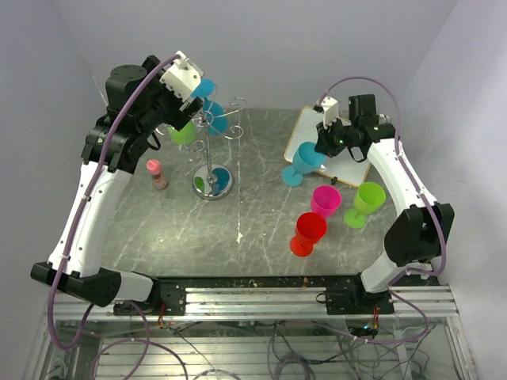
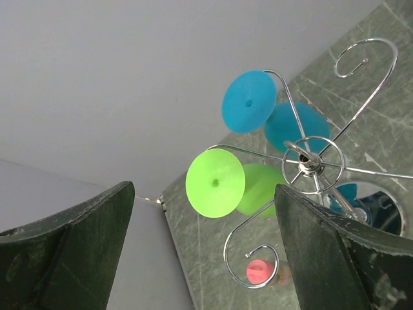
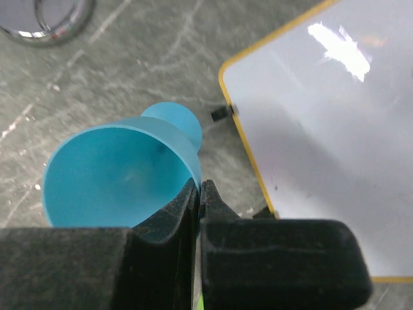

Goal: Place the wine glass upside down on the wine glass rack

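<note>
A blue wine glass point(image 1: 305, 162) stands right of centre beside a whiteboard. My right gripper point(image 3: 200, 190) is shut on its rim, one finger inside the bowl point(image 3: 116, 174) and one outside. The wine glass rack point(image 1: 212, 154), a silver wire stand on a round shiny base, stands at the back left. A blue glass point(image 2: 248, 101) and a green glass point(image 2: 215, 183) hang upside down from its arms. My left gripper point(image 2: 203, 258) hovers open above the rack's hub point(image 2: 308, 161), holding nothing. One curled arm point(image 2: 255, 258) lies between its fingers in the left wrist view.
A pink glass point(image 1: 325, 200), a red glass point(image 1: 307, 233) and a green glass point(image 1: 364, 203) stand upright at the front right. A yellow-framed whiteboard point(image 3: 322, 129) lies at the back right. A small pink-capped bottle point(image 1: 157, 174) stands left of the rack.
</note>
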Tool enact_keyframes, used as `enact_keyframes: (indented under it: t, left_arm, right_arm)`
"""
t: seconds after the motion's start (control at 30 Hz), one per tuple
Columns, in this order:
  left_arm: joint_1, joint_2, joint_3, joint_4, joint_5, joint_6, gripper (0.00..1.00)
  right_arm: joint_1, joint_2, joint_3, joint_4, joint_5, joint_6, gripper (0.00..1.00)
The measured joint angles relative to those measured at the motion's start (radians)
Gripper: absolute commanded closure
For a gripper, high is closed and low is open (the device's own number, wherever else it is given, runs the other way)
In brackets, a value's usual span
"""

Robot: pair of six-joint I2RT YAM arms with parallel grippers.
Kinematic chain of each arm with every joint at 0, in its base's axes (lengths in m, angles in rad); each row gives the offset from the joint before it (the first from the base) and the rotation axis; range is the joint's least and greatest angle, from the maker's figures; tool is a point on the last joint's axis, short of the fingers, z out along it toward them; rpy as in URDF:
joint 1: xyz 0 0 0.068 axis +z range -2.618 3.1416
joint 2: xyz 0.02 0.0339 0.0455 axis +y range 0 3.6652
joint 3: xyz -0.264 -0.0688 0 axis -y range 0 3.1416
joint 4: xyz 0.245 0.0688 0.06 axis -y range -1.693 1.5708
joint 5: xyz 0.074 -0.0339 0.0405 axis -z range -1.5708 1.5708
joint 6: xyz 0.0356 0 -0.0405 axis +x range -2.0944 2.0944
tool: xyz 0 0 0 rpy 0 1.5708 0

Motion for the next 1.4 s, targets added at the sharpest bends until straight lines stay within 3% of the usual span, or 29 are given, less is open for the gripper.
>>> enact_keyframes:
  t: [0.23,0.53,1.0,1.4]
  left_arm:
    - [0.003,-0.001,0.058,-0.002,0.051,-0.105,0.0]
    - [0.021,0.008,0.088,0.011,0.228,-0.294,0.0]
    - [0.014,0.124,0.127,0.157,0.483,-0.67,0.0]
    - [-0.002,0.2,0.121,0.271,0.535,-0.923,0.34]
  right_arm:
    - [0.0,-0.018,0.089,0.061,-0.066,0.019,1.0]
    - [0.001,-0.146,0.138,0.212,0.015,0.125,1.0]
    - [0.085,-0.122,0.441,0.284,-0.05,0.315,1.0]
    - [0.089,-0.093,0.469,0.301,-0.18,0.428,1.0]
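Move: From the left gripper, the light-blue wine glass in the right fingers is about 36 cm to the right, 3 cm ahead and 28 cm below; the wine glass rack's middle is some 14 cm right, 4 cm ahead and 26 cm below. From the right gripper, the left one is roughly 40 cm left, 2 cm back and 24 cm higher; the held glass's middle sits 6 cm left, 1 cm ahead, 4 cm below, and the pink glass 9 cm back, 5 cm right, 14 cm below. Keep the right fingers shut on the light-blue glass's rim and raise it steeply, about 30 cm, then ease left, tilting the fingers up until the glass lies nearly level, foot towards the left gripper. Meanwhile bring the left gripper some 13 cm right and slightly up to meet it, turning clockwise, rolling its left side down and starting to close late. ##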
